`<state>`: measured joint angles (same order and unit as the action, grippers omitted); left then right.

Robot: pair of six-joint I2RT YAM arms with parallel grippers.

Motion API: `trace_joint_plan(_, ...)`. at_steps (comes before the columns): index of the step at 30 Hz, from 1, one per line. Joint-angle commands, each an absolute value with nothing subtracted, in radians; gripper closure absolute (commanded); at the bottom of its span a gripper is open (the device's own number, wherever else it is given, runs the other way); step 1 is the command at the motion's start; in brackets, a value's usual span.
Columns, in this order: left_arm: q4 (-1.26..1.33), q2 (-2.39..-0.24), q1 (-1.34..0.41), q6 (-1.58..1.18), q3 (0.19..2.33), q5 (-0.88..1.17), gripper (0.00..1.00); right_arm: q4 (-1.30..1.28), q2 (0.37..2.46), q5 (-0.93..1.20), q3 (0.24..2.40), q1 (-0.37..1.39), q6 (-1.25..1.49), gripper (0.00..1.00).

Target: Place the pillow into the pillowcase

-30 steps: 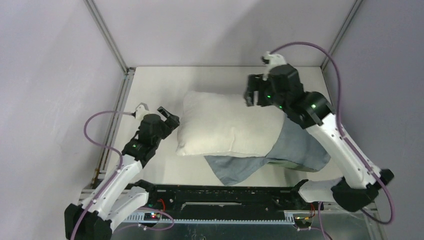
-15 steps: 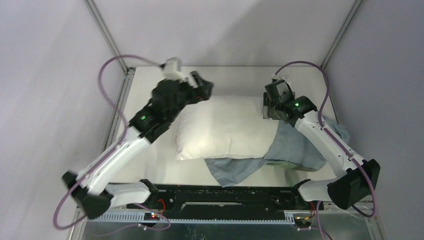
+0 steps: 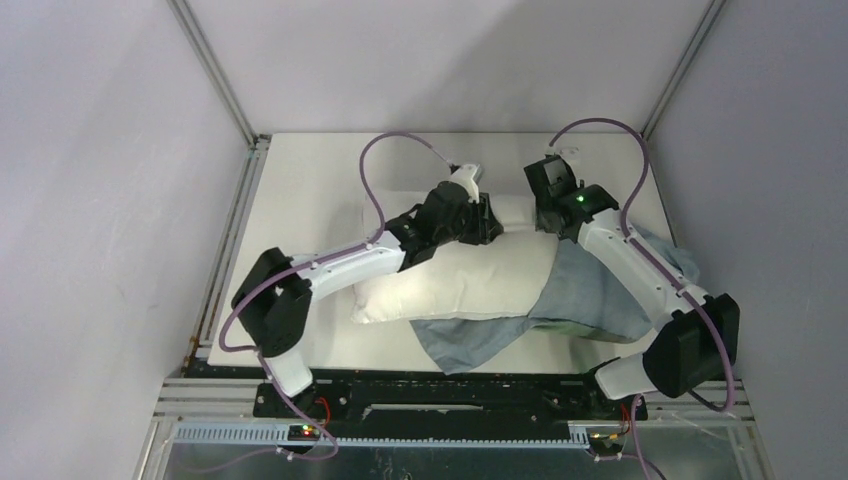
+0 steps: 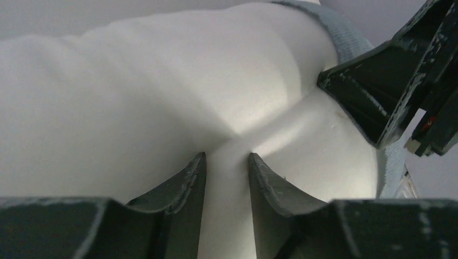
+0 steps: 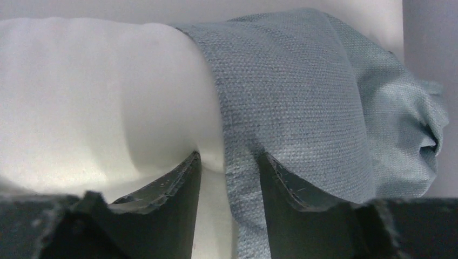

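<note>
The off-white pillow (image 3: 450, 280) lies across the table, its right end inside the blue-grey pillowcase (image 3: 590, 295). My left gripper (image 3: 490, 222) reaches over the pillow's right part. In the left wrist view its fingers (image 4: 226, 156) pinch a fold of the pillow (image 4: 135, 91), with the right gripper's dark finger (image 4: 378, 102) close by. My right gripper (image 3: 540, 215) sits just right of it at the pillowcase's mouth. In the right wrist view its fingers (image 5: 229, 156) squeeze the pillow (image 5: 81, 97) and the hem of the pillowcase (image 5: 302, 91) together.
The white table (image 3: 300, 190) is walled by grey panels on three sides, with metal posts at the back corners. A black rail (image 3: 450, 395) runs along the near edge. A corner of the pillowcase (image 3: 460, 345) sticks out under the pillow's front.
The left arm swung from the pillow's left side to its right part and closed on it. The right gripper came down onto the pillowcase's mouth and closed.
</note>
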<state>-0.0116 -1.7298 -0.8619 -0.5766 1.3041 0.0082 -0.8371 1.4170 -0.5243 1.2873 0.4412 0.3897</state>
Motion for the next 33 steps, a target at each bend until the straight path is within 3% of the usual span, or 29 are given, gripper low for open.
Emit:
trace_joint_plan(1, 0.058, -1.681, -0.861, -0.679, 1.169, 0.005, 0.65, -0.824, 1.464, -0.649, 1.3, 0.427, 0.371, 0.57)
trace_joint_plan(5, 0.036, -1.655, -0.858, -0.729, 1.065, -0.096, 0.75, -0.84, 1.52, -0.685, 1.362, 0.426, 0.351, 0.71)
trace_joint_plan(9, 0.043, -1.638, -0.849, -0.763, 0.997, -0.125, 0.79, -0.878, 1.582, -0.69, 1.457, 0.442, 0.345, 1.0)
trace_joint_plan(19, 0.097, -1.653, -0.841, -0.804, 0.984, -0.144, 0.83, -1.091, 1.842, -0.603, 2.142, 0.839, 0.362, 1.0)
trace_joint_plan(28, 0.064, -1.63, -0.74, -0.849, 1.018, -0.16, 0.89, -0.822, 1.594, -0.436, 1.513, 0.806, 0.469, 1.0)
trace_joint_plan(33, 0.116, -1.662, -0.742, -0.881, 1.002, -0.131, 0.96, -0.749, 1.542, -0.327, 1.472, 0.828, 0.41, 1.0)
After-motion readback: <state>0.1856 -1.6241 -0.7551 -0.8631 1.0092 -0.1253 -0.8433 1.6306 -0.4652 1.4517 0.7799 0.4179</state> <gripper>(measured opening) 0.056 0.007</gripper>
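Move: The right fingers straddle the pillowcase hem, about 2 cm to the hand's right, 1 back and 2 below; the pillowcase's loose body lies roughly 17 cm right, 13 back and 7 below. The left fingers are around a pillow fold, about 1 cm ahead, centred sideways, 2 below, with the hem some 13 cm right, level fore and aft and 2 below. Right pinches the hem and arcs it 15 cm left; left closes on the pillow, shifting 7 cm left. ##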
